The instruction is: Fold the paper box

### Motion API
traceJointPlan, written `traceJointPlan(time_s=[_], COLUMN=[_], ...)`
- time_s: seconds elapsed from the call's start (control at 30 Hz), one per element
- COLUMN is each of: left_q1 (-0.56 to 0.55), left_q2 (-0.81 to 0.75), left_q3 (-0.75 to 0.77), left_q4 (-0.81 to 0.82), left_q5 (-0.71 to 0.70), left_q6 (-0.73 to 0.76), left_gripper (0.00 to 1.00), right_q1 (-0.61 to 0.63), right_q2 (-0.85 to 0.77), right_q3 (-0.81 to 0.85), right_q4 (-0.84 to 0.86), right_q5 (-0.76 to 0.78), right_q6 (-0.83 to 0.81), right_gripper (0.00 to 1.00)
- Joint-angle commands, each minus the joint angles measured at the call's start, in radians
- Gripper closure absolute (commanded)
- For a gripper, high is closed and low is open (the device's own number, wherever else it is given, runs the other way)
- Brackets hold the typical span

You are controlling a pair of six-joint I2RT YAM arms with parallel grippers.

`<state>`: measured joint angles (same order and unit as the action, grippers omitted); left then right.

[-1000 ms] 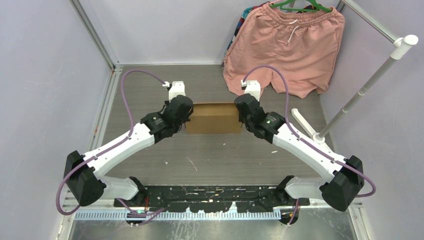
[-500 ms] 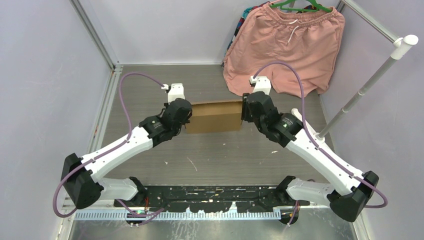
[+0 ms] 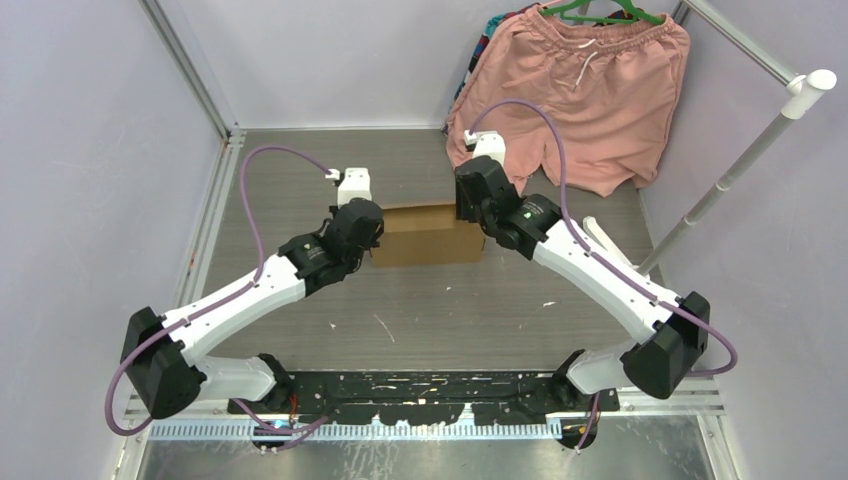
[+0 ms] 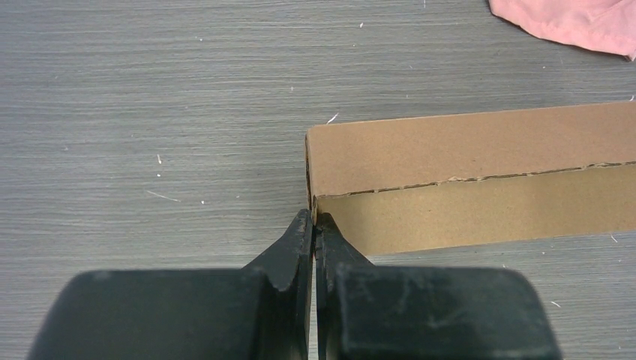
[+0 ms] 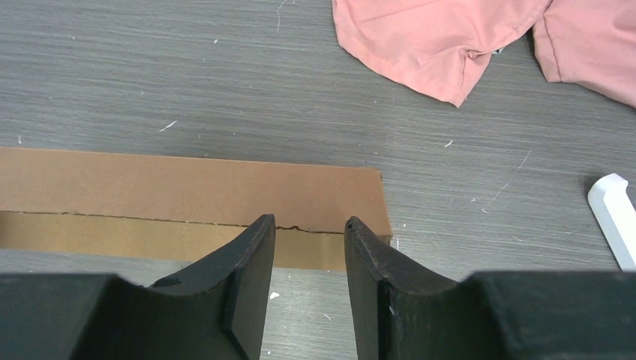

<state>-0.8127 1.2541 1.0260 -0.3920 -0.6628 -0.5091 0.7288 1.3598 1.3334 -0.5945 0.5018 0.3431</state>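
The paper box point(image 3: 425, 235) lies folded up as a long brown cardboard block in the middle of the table. My left gripper point(image 3: 374, 238) is at its left end. In the left wrist view this gripper point(image 4: 313, 219) is shut, its tips touching the near left corner of the box point(image 4: 465, 157), with the thin cardboard edge pinched between them. My right gripper point(image 3: 470, 212) hovers over the box's right end. In the right wrist view it point(image 5: 309, 223) is open and holds nothing. The near top edge of the box point(image 5: 187, 187) shows between its fingers.
Pink shorts point(image 3: 580, 90) hang at the back right, their hem on the table just behind the box point(image 5: 442, 45). A white pole stand point(image 3: 740, 160) leans at the right, its foot point(image 3: 610, 245) close to the box's right end.
My right arm has left the box's right end and swung back and left, over its right rear part, with the jaws opening. The left arm and the box have stayed put.
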Motion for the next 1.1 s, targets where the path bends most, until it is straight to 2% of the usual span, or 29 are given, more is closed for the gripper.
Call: traceJointPlan(time_s=[0.0, 0.2, 0.33, 0.43, 1.07], left_q1=[-0.003, -0.003, -0.004, -0.003, -0.002], left_q2=[0.013, -0.002, -0.021, -0.040, -0.212], left_q3=[-0.001, 0.001, 0.002, 0.003, 0.014], left_q4=[-0.002, -0.002, -0.005, -0.004, -0.032], left_q5=[-0.016, -0.007, 0.018, 0.047, 0.138], left_q6=[0.030, 0.038, 0.038, 0.042, 0.031], left_gripper=[0.98, 0.92, 0.81, 0.76, 0.77], right_q1=[-0.014, -0.026, -0.029, -0.035, -0.039], right_q2=[0.018, 0.024, 0.023, 0.024, 0.008], right_q3=[0.043, 0.020, 0.005, -0.010, -0.066], right_q4=[0.051, 0.065, 0.069, 0.074, 0.093], right_q5=[-0.014, -0.035, -0.043, -0.050, -0.069], right_q6=[-0.010, -0.001, 0.005, 0.009, 0.036], right_gripper=[0.55, 0.56, 0.57, 0.57, 0.58])
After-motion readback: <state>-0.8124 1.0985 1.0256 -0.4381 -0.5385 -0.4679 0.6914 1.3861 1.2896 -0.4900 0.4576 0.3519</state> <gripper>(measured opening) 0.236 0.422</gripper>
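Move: Pinched at its left end by the left fingers, the open paper box has its middle some 10 cm to that hand's right, about level fore and aft and 4 cm lower. From the right hand, half open over the box's far right part, that middle lies roughly 6 cm left, 2 cm back and 5 cm below. The near hem of the pink shorts is about 8 cm ahead of the right hand and 10 cm to its right, some 9 cm lower. Opening about a quarter, the left fingers let go of the box's left end; that hand then draws back about 2.5 cm and lifts some 3.5 cm clear of the rim, turning a few degrees clockwise. Meanwhile the right hand creeps forward about 1.5 cm and sinks about 1 cm at the far rim near the right end, fingers still half open and seeming to rest on the cardboard. ##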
